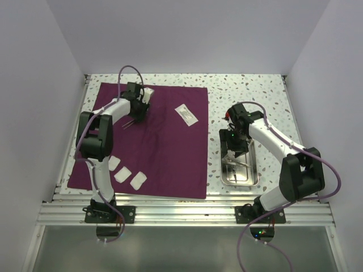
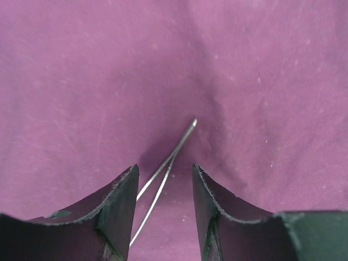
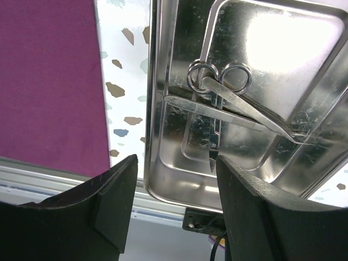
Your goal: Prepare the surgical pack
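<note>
The surgical pack's maroon cloth (image 1: 170,153) lies spread flat on the left of the table. My left gripper (image 1: 138,112) hovers low over its far left part, open. Thin metal tweezers (image 2: 182,140) lie on the cloth (image 2: 81,81) between the fingers, nearer the left finger and not pinched. The steel tray (image 1: 255,167) sits right of the cloth. My right gripper (image 1: 235,148) hangs open above it. In the right wrist view the tray (image 3: 154,109) holds scissors (image 3: 231,98) and forceps (image 3: 217,112). Three white pads (image 1: 122,174) lie at the cloth's near left.
A white packet (image 1: 186,114) lies on the cloth's far middle. Another white piece (image 1: 149,92) shows by the left gripper. White walls close in the speckled table (image 1: 249,90) on three sides. An aluminium rail (image 1: 181,212) runs along the near edge.
</note>
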Controlling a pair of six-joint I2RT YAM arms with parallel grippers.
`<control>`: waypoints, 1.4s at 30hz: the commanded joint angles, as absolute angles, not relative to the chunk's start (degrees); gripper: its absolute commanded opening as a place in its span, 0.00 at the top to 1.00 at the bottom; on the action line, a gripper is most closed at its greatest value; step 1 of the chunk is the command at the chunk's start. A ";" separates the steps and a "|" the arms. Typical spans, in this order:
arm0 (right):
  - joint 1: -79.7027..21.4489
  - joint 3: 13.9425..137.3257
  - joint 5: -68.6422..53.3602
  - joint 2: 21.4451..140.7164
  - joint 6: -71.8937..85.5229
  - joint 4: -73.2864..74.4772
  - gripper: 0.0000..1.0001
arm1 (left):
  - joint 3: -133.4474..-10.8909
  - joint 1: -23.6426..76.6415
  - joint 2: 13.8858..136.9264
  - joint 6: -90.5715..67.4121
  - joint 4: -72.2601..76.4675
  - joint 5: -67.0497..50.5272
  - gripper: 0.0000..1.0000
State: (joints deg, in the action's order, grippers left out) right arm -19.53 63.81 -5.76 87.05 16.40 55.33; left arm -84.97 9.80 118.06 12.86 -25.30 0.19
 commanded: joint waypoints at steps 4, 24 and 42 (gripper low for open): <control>-19.51 62.93 -7.47 86.92 16.17 53.88 0.36 | -82.97 9.23 118.03 12.39 -23.90 -0.18 0.53; -19.51 66.88 -7.91 86.66 16.00 55.72 0.36 | -90.69 9.14 115.14 5.19 -32.25 7.29 1.00; -20.21 74.70 -34.54 87.89 38.14 39.29 0.36 | -64.08 25.11 88.60 -33.21 -5.11 -31.99 1.00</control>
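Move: The tweezers, last instrument on the cloth, lie almost under the left hand, their middle some 2 cm back, 3 cm to its left and 1 cm below; their far end shows just ahead between the fingers. The white packet is about 22 cm to the left hand's right and 2 cm farther out, the nearest gauze 22 cm back and 7 cm left. From the right hand the tweezers lie roughly 22 cm ahead, 43 cm left; the tray's middle is 2 cm ahead, 4 cm right, 7 cm down. The tweezers are pinched near their far end as the left fingers, sunk a little, shut on them; the left hand then lifts and carries them right, up and back, some 14 cm rightward, rolling about 40 degrees so its fingers swing to the right. The right hand, waiting open, rises off the tray leftward and somewhat forward to meet them, fingers swinging left and still open. ##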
